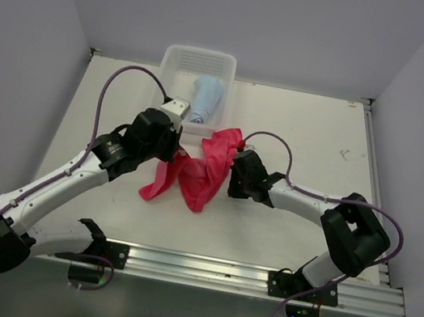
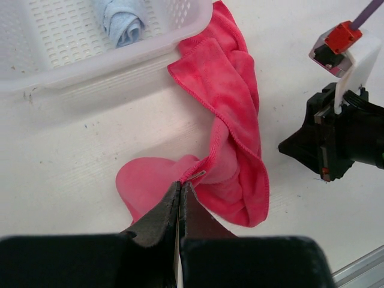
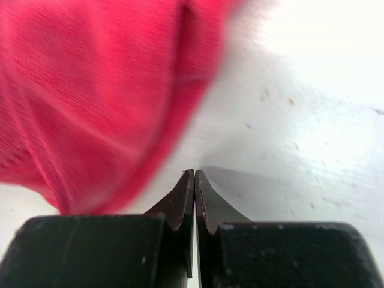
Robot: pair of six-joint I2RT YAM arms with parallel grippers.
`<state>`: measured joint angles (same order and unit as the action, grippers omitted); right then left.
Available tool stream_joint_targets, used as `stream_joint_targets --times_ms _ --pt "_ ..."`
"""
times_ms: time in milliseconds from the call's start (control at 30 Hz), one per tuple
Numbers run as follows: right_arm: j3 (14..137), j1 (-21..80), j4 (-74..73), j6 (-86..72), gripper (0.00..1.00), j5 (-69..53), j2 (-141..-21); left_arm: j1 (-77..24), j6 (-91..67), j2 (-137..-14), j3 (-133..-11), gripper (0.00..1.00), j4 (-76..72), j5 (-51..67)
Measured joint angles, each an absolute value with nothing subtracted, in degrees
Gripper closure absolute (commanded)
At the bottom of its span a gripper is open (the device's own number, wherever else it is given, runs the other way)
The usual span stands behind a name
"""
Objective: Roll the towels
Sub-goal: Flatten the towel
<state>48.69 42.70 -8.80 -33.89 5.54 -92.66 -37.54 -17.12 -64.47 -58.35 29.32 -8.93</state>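
The pink towel (image 1: 203, 170) lies crumpled and folded on the table just in front of the basket. In the left wrist view its hem (image 2: 223, 123) runs down to my left gripper (image 2: 182, 185), which is shut. The tips hold the hem pinched between them, above the table. My right gripper (image 3: 194, 173) is shut too, with nothing in it, and the pink towel (image 3: 90, 96) hangs blurred just to its left. The light blue towel (image 1: 206, 98) lies rolled up inside the basket, also in the left wrist view (image 2: 123, 21).
The white mesh basket (image 1: 182, 59) stands at the back of the table, its near rim (image 2: 102, 69) touching the pink towel's far end. The right arm's black gripper body (image 2: 336, 144) sits close to the towel's right side. Walls enclose the table on three sides.
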Motion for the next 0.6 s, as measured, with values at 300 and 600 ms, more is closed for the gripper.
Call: stream_joint_targets --times_ms 300,600 --pt "45.21 42.7 -13.34 -34.11 0.82 8.43 -82.41 -37.54 -19.62 -62.15 -60.53 1.0 33.21 -10.5" --pt "49.36 42.7 -11.31 -35.46 0.57 3.44 -79.53 -37.54 -21.58 -62.13 -58.52 1.0 32.95 -5.21"
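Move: The left hand pinches the red towel's edge high up. The towel's main strip lies about 8 cm ahead of it, 10 cm to its right and 18 cm below, a loose flap level with it some 5 cm left and equally low. The basket's middle is about 37 cm ahead and straight in line. The right hand, shut and empty close to the table, has the strip about 8 cm ahead and 7 cm to its left, at its own height. The left fingers keep their pinch on the red towel's edge as that hand lifts it about 1.5 cm, then draws it back some 2 cm while sinking again. The empty right hand first slips slightly right and back, then rises about 8 cm from the bare table beside the strip, swinging a few centimetres back left; its fingers open to under half and it rolls about 10 degrees, left side up. ##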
